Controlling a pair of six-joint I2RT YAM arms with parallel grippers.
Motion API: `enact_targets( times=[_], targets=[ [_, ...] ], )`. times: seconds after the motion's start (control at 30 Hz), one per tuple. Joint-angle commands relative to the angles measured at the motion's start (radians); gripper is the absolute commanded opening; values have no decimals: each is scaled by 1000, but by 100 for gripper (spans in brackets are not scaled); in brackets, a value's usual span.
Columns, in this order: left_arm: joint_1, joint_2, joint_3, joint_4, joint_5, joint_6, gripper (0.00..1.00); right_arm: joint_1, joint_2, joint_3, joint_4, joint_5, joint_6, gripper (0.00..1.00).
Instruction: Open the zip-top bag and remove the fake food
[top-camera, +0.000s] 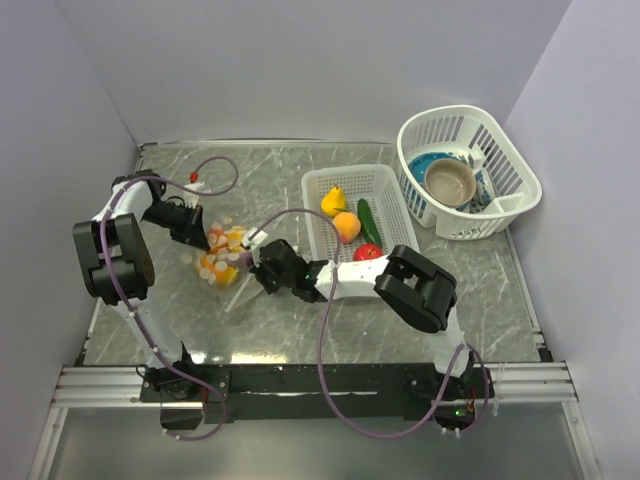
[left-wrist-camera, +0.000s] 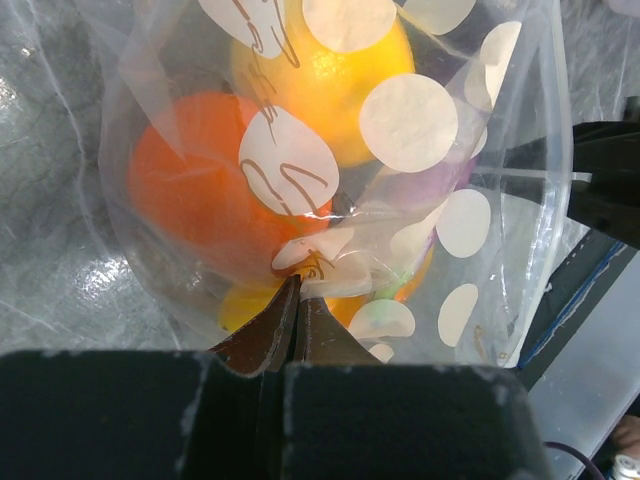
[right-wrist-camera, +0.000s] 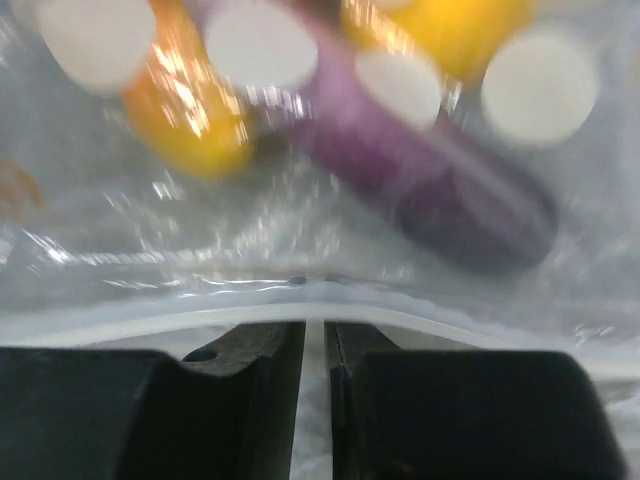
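The polka-dot zip-top bag lies left of centre on the table. It holds fake food: an orange piece, a yellow one and a purple one. My left gripper is shut, pinching the bag's plastic at its far-left side. My right gripper is at the bag's right edge with its jaws a narrow gap apart. The white zip strip runs just past its tips. A yellow pear, an orange fruit, a green cucumber and a red round one lie in the middle basket.
The white lattice basket holding the fruit stands right of the bag, close to the right arm's forearm. A second white basket at the back right holds a bowl and dishes. Grey walls close in the sides.
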Motion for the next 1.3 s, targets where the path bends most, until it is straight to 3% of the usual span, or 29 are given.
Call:
enact_targets(
  times=[0.0, 0.23, 0.53, 0.73, 0.83, 0.87, 0.93, 0.97, 1.03, 1.27],
  targets=[
    [-5, 14, 49, -37, 12, 20, 1, 12, -25, -64, 96, -36, 67, 18],
    [-10, 5, 61, -50, -4, 24, 1, 16, 17, 11, 138, 88, -4, 20],
    [-13, -2, 88, -87, -6, 35, 1, 18, -5, 48, 294, 310, -145, 31],
    [-20, 3, 88, -95, -1, 36, 1, 16, 30, 79, 302, 341, -239, 39],
    [-22, 5, 88, -98, -4, 43, 1, 18, 43, 86, 293, 312, -246, 48],
    [-24, 5, 88, -101, -6, 44, 1, 18, 46, 88, 286, 307, -243, 59],
    [-22, 9, 88, -109, -6, 55, 1, 18, 57, 108, 251, 289, -236, 68],
    [-24, 12, 88, -110, -6, 58, 1, 18, 61, 115, 242, 283, -231, 85],
    [-22, 15, 86, -115, -6, 69, 1, 15, 58, 113, 228, 251, -226, 100],
    [-24, 20, 54, -107, -26, 89, 1, 2, 50, 117, 210, 238, -248, 100]
  ],
)
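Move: The eggplant, in the bag just inside its open edge, lies about 5 cm ahead of the right hand, 4 cm left and a little below. From that hand the yellow fruit is some 9 cm ahead and 5 left, the orange-red fruit 9 ahead and 10 left, and the orange-yellow fruit 2 ahead and 8 left, all slightly lower. From the left hand, the eggplant is roughly 9 cm right, 3 back and 5 down. The bag's open edge is worked by the right hand: after a dip of 1 to 2 cm down and back, its nearly shut fingers sweep forward and up about 7 cm each way, tips tilting up some 20 degrees. There they spread wide at the mouth, the edge running from tip to tip, while the left hand keeps its pinch on the bag. ##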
